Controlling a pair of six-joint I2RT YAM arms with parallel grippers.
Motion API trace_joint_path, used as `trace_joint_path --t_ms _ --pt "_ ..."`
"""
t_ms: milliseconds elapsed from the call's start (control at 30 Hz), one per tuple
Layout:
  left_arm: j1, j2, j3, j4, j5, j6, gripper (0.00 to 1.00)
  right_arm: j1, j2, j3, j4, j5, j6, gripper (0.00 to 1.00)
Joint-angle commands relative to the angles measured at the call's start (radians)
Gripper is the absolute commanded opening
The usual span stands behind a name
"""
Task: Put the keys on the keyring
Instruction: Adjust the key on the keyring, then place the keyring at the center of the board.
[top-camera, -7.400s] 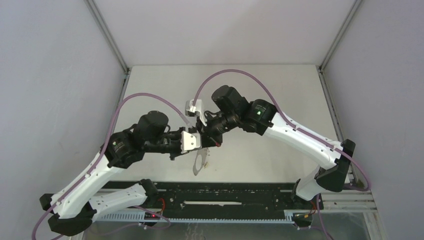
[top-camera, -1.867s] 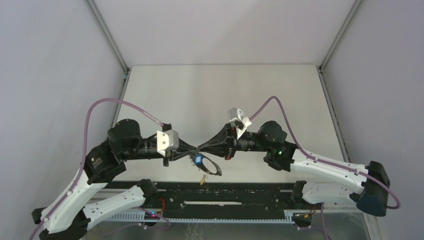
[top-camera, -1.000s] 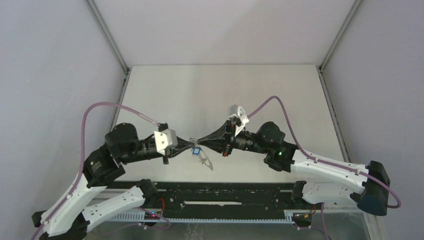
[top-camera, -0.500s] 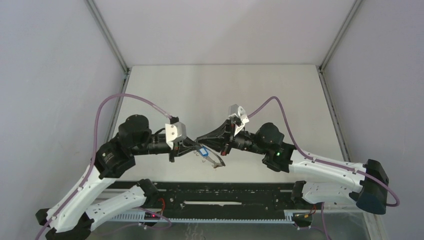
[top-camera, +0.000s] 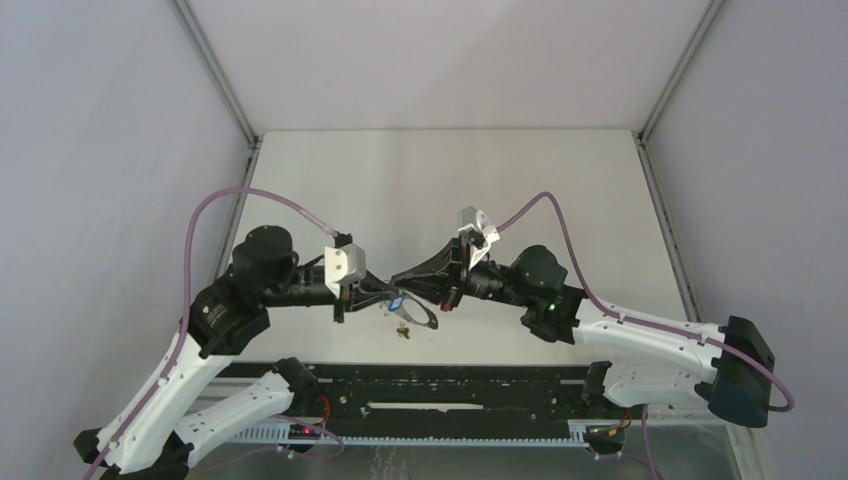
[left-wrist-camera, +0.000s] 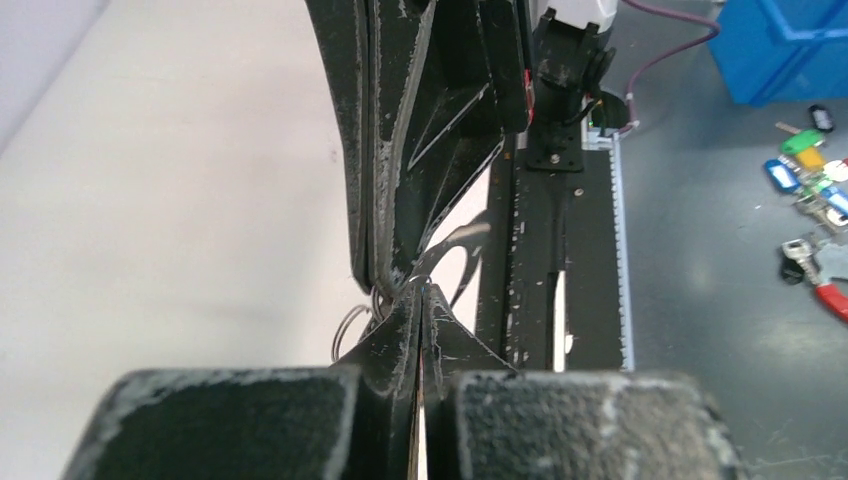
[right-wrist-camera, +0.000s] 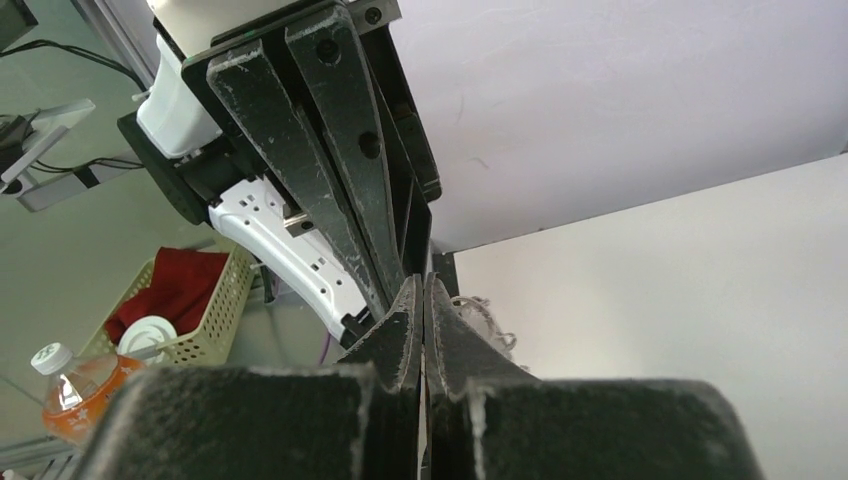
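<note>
Above the near middle of the table my two grippers meet tip to tip. The keyring (top-camera: 420, 318), a thin dark hoop, hangs in the air just under them. A blue-headed key (top-camera: 397, 303) dangles at its top and a yellow-headed key (top-camera: 403, 331) at its bottom. My left gripper (top-camera: 385, 299) comes in from the left, jaws shut on the keyring at its small wire loops (left-wrist-camera: 352, 326). My right gripper (top-camera: 398, 281) reaches from the right, shut on the keyring too. The loops (right-wrist-camera: 488, 318) show behind the right fingertips (right-wrist-camera: 436, 300). The keys are hidden in both wrist views.
A black rail (top-camera: 430, 385) runs along the table's near edge, under the hanging ring. Grey walls enclose the table on three sides. Off the table lie a blue bin (left-wrist-camera: 790, 45), loose coloured keys (left-wrist-camera: 812, 180) and a basket (right-wrist-camera: 185, 300) with red cloth.
My left gripper pulled back left, then returned to the right gripper's tips and closed fully. The ring with its keys swung under the tips; both grippers rose a little and the right one turned a good way.
</note>
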Motion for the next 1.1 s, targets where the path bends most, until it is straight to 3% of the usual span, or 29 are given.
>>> trace_joint_path --t_ms 0,200,233,333,467,500,667,800,900,1067 --pt "0.058 -0.016 -0.012 0.01 0.016 0.164 0.0 0.004 -0.024 -0.019 0.057 -0.095 0.066 0.0" --pt "0.06 -0.016 0.012 -0.047 0.053 0.245 0.0 -0.033 -0.043 -0.02 0.028 -0.141 0.075 0.0" --pt "0.06 -0.019 0.01 -0.059 0.047 0.259 0.05 -0.039 -0.046 -0.02 0.03 -0.151 0.077 0.0" --pt "0.06 -0.024 0.008 -0.123 0.02 0.318 0.48 -0.063 -0.061 -0.02 0.027 -0.177 0.078 0.0" --pt "0.06 -0.057 -0.061 -0.113 -0.026 0.34 0.74 -0.084 -0.074 -0.02 0.015 -0.196 0.083 0.0" --pt "0.06 -0.069 -0.084 -0.08 -0.038 0.31 0.77 -0.085 -0.079 -0.021 -0.001 -0.178 0.08 0.0" --pt "0.06 -0.064 -0.06 -0.008 0.013 0.062 0.82 -0.071 -0.109 -0.019 -0.081 -0.062 0.04 0.0" --pt "0.094 -0.043 -0.031 -0.057 0.199 0.041 0.74 -0.057 -0.11 0.006 -0.161 0.016 0.003 0.0" --pt "0.105 -0.051 -0.059 0.009 0.246 -0.067 0.69 -0.038 -0.117 0.025 -0.221 0.106 -0.029 0.0" --pt "0.104 -0.047 -0.171 0.218 0.26 -0.293 0.81 -0.002 -0.103 0.066 -0.29 0.299 -0.052 0.0"
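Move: The left hand's closed tips are at the key with the blue tag, the tag's middle about 1 cm back from them and 2 cm below. The keyring plate, still held by the right hand, lies some 2 cm back, 3 cm to the right and 4 cm below the left tips; the yellow-tagged key hangs about 4 cm back, 1 cm right and 7 cm below. From the right hand the blue tag is roughly 3 cm back, level sideways, 4 cm below. Leftward about 2 cm and down some 3.5 cm, the left hand spreads its fingers wide, letting go of the blue-tagged key at the keyring, then swings back, right and partly up, rolling some 20 degrees the other way, to face the tag with open jaws. The right hand keeps its pinch on the keyring, easing right, then sinking and reaching forward with its tips dipping slightly. ##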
